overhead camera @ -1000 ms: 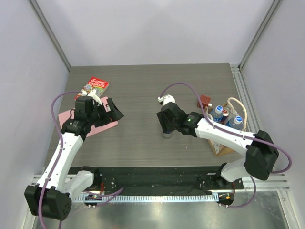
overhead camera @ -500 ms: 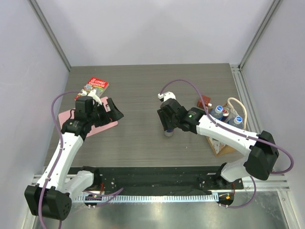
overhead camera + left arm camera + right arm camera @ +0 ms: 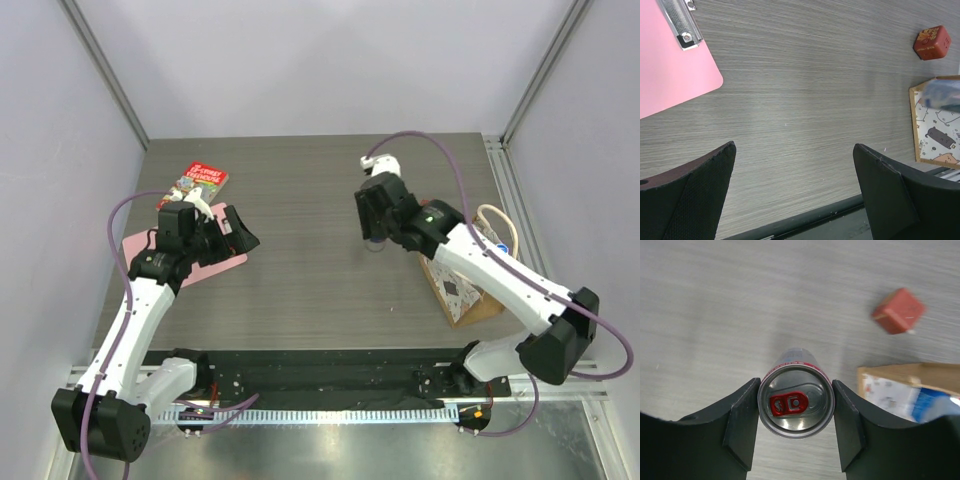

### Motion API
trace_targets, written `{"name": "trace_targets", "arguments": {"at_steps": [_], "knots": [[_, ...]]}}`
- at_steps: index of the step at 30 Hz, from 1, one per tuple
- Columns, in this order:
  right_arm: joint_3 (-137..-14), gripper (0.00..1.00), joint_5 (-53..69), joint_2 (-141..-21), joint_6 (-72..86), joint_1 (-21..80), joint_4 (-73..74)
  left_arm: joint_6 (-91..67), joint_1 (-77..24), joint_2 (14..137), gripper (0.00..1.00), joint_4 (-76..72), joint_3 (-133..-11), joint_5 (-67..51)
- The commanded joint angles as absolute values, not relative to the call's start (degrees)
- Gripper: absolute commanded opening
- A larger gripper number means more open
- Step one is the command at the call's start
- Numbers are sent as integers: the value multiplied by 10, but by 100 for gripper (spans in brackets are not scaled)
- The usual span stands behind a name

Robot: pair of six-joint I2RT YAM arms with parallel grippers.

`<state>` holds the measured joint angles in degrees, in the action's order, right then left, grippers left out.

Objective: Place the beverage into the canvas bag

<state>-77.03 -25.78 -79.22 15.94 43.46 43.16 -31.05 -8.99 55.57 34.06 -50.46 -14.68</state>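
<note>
The beverage [image 3: 796,405], a silver can with a red pull tab, hangs upright between my right gripper's [image 3: 796,390] pads, which are shut on its sides. From above, my right gripper [image 3: 372,232] holds the can [image 3: 375,245] over the table, just left of the canvas bag [image 3: 462,295]. The bag's tan rim and white printed panel [image 3: 892,390] lie lower right in the right wrist view, with a blue bottle [image 3: 935,407] inside. My left gripper [image 3: 235,232] stands open over the left side with nothing between its fingers [image 3: 700,190].
A small red cube [image 3: 898,311] lies behind the bag, also in the left wrist view [image 3: 932,42]. Under my left arm is a pink clipboard [image 3: 225,265]. A colourful book [image 3: 195,182] lies at the back left. The bag's cream rope handle [image 3: 497,225] arches upward.
My right gripper tightened on the can, lifted it and carried it back and to the right, toward the bag. The left arm has not moved.
</note>
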Motion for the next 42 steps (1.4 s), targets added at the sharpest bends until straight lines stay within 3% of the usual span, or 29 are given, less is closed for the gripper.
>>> {"name": "trace_targets", "arguments": {"at_steps": [1, 6, 18, 29, 42], "knots": [[-823, 1, -332, -715, 150, 389, 447, -310, -91, 552, 100, 319, -509, -163], [-830, 1, -359, -686, 166, 320, 490, -311, -91, 555, 100, 318, -509, -166], [-876, 1, -406, -642, 146, 273, 508, -311, -91, 559, 100, 316, -508, -171], [-924, 1, -453, -627, 162, 262, 581, -311, -91, 559, 100, 316, -508, -175], [-889, 1, -456, -597, 207, 261, 660, -312, -90, 560, 100, 313, -507, -177]]}}
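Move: Some 22 cm to the right of the right hand, 4 cm nearer the base and 13 cm lower, is the middle of the canvas bag, where the held can is being taken. From this hand, a bottle inside the bag stands about 18 cm to the right, 1 cm ahead and 10 cm lower; the red plug cube is 13 cm ahead, 14 cm right, 18 cm lower. From the left hand, the bag is roughly 50 cm right, 1 cm back, 10 cm lower. Swinging right about 19 cm, fast at first and then easing, the right arm carries the can, still pinched between its fingers, over to the canvas bag while climbing some 12 cm. Late on the hand also draws back 5 cm; along the way it turns clockwise about 30 degrees and its fingertips tilt up somewhat. ##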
